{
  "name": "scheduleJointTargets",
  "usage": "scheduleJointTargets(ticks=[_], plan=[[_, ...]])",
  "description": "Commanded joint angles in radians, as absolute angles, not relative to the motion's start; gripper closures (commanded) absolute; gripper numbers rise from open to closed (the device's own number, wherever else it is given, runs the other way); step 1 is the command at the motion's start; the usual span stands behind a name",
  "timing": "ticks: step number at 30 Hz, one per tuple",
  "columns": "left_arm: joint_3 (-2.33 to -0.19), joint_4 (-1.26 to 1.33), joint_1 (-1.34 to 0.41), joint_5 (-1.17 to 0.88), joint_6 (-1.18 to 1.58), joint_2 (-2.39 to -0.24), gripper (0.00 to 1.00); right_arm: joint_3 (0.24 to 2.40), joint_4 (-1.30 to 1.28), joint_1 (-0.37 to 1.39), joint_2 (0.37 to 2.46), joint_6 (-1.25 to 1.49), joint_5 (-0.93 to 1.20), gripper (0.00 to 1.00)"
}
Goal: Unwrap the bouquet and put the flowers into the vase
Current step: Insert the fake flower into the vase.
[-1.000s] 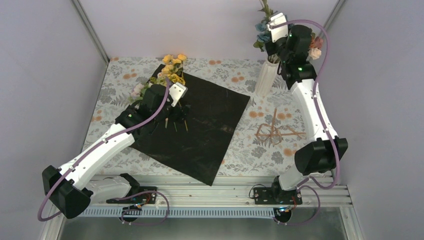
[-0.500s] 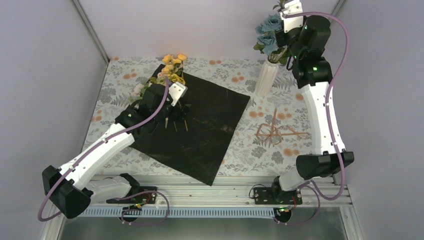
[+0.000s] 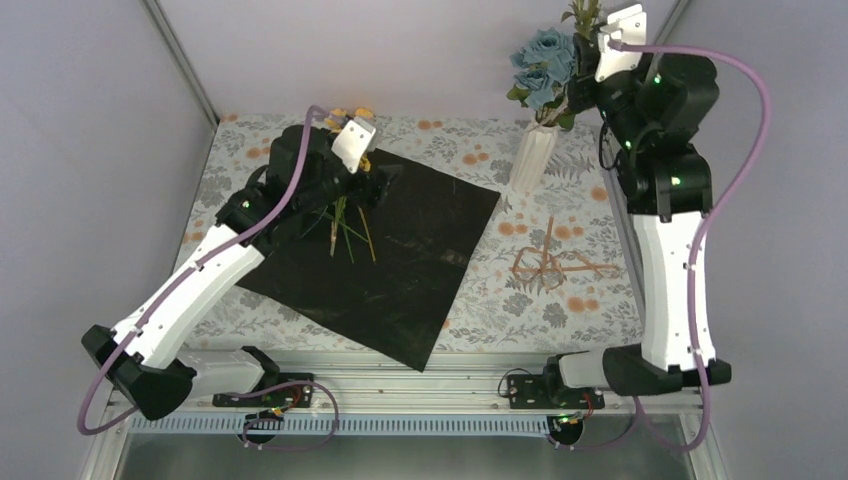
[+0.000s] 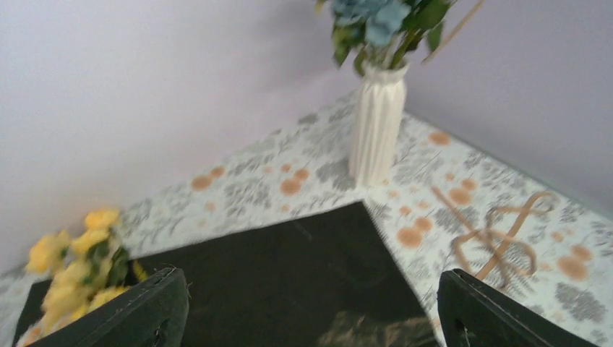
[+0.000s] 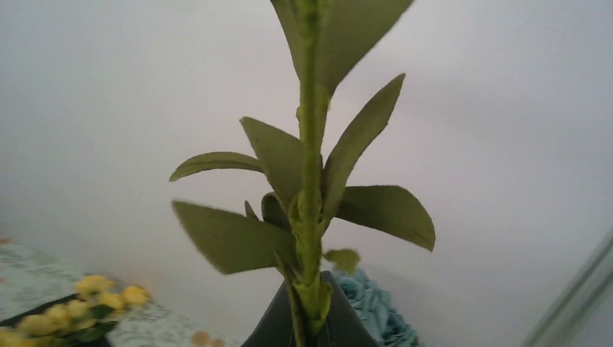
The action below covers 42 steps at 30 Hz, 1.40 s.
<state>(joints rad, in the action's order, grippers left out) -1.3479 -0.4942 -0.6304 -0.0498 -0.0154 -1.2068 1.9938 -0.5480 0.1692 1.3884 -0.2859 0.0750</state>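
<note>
The black sheet (image 3: pixel 400 255) lies unwrapped and flat on the table. A few flowers with green stems (image 3: pixel 345 228) rest on its far-left part, their yellow blooms (image 4: pixel 72 267) beside my left gripper (image 4: pixel 309 276). That gripper hovers above the sheet, open, with nothing between its fingers. The white ribbed vase (image 3: pixel 533 155) stands at the back right and holds blue flowers (image 3: pixel 545 65). My right gripper (image 5: pixel 312 318) is high beside those blooms, shut on a green leafy stem (image 5: pixel 311 181) that points upward.
A loop of brown twine (image 3: pixel 550 262) lies on the floral tablecloth (image 3: pixel 480 300) right of the sheet. Grey walls enclose the table on three sides. The right arm (image 3: pixel 670 250) stands tall along the right edge.
My left arm has lifted off the sheet and swung toward the back, near the yellow blooms. The right arm has risen and moved right, and the blue flowers now stand uncovered in the vase.
</note>
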Motion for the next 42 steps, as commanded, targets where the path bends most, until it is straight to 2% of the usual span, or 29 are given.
scheduleJointTargets(ticks=[1, 4, 8, 14, 17, 24, 27, 28, 32, 42], plan=[[-1.476, -0.456, -0.627, -0.242, -0.018, -1.267, 0.16, 1.928, -0.582, 0.180, 1.285, -0.144, 0.308, 0.96], [-1.536, -0.412, -0.627, -0.417, -0.008, -1.304, 0.17, 1.809, -0.487, 0.186, 1.209, -0.026, 0.490, 0.96], [-1.594, -0.361, -0.637, -0.615, -0.026, -1.355, 0.26, 1.669, -0.335, 0.198, 1.145, 0.132, 0.686, 0.96], [-1.673, -0.429, -0.650, -0.711, -0.113, -1.467, 0.26, 1.594, -0.222, 0.216, 1.133, 0.267, 0.837, 0.96], [-1.727, -0.510, -0.653, -0.771, -0.154, -1.531, 0.31, 1.552, -0.156, 0.225, 1.123, 0.328, 0.883, 0.96], [-1.696, -0.529, -0.655, -0.760, -0.202, -1.564, 0.43, 1.494, -0.062, 0.230, 1.080, 0.396, 0.861, 0.96], [-1.672, -0.514, -0.656, -0.800, -0.210, -1.557, 0.59, 1.488, -0.050, 0.230, 1.075, 0.415, 0.852, 0.96], [-1.665, -0.507, -0.657, -0.808, -0.215, -1.556, 0.73, 1.486, -0.044, 0.231, 1.076, 0.423, 0.849, 0.96], [-1.603, -0.476, -0.657, -0.821, -0.238, -1.526, 0.97, 1.466, -0.014, 0.231, 1.066, 0.469, 0.812, 0.96], [-1.262, -0.117, -0.657, -0.913, -0.220, -1.258, 0.98, 1.359, 0.104, 0.218, 1.009, 0.707, 0.635, 0.96]])
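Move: My open left hand is going for the lower stem of the fake flower hanging from my right hand: about 14 cm ahead, some 33 cm right and roughly 3 cm above. The vase is 17 cm ahead, 30 cm right and 22 cm below; the yellow flowers lie 17 cm ahead, 13 cm left, 32 below. From my right hand that lower stem is 7 cm ahead, 4 right, 17 below; the vase about 10 cm ahead, 3 right, 43 below; its blue roses 11 cm ahead, 1 left, 16 below. I keep my right fingers shut on the flower and draw it back and left from over the vase, about 12 cm back, turning counter-clockwise and rolling left side up so the stem swings towards my left hand. My left hand arcs right some 12 cm, up and down again, turning clockwise about 45 degrees, pinches the lower stem, then pulls back about 5 cm. ##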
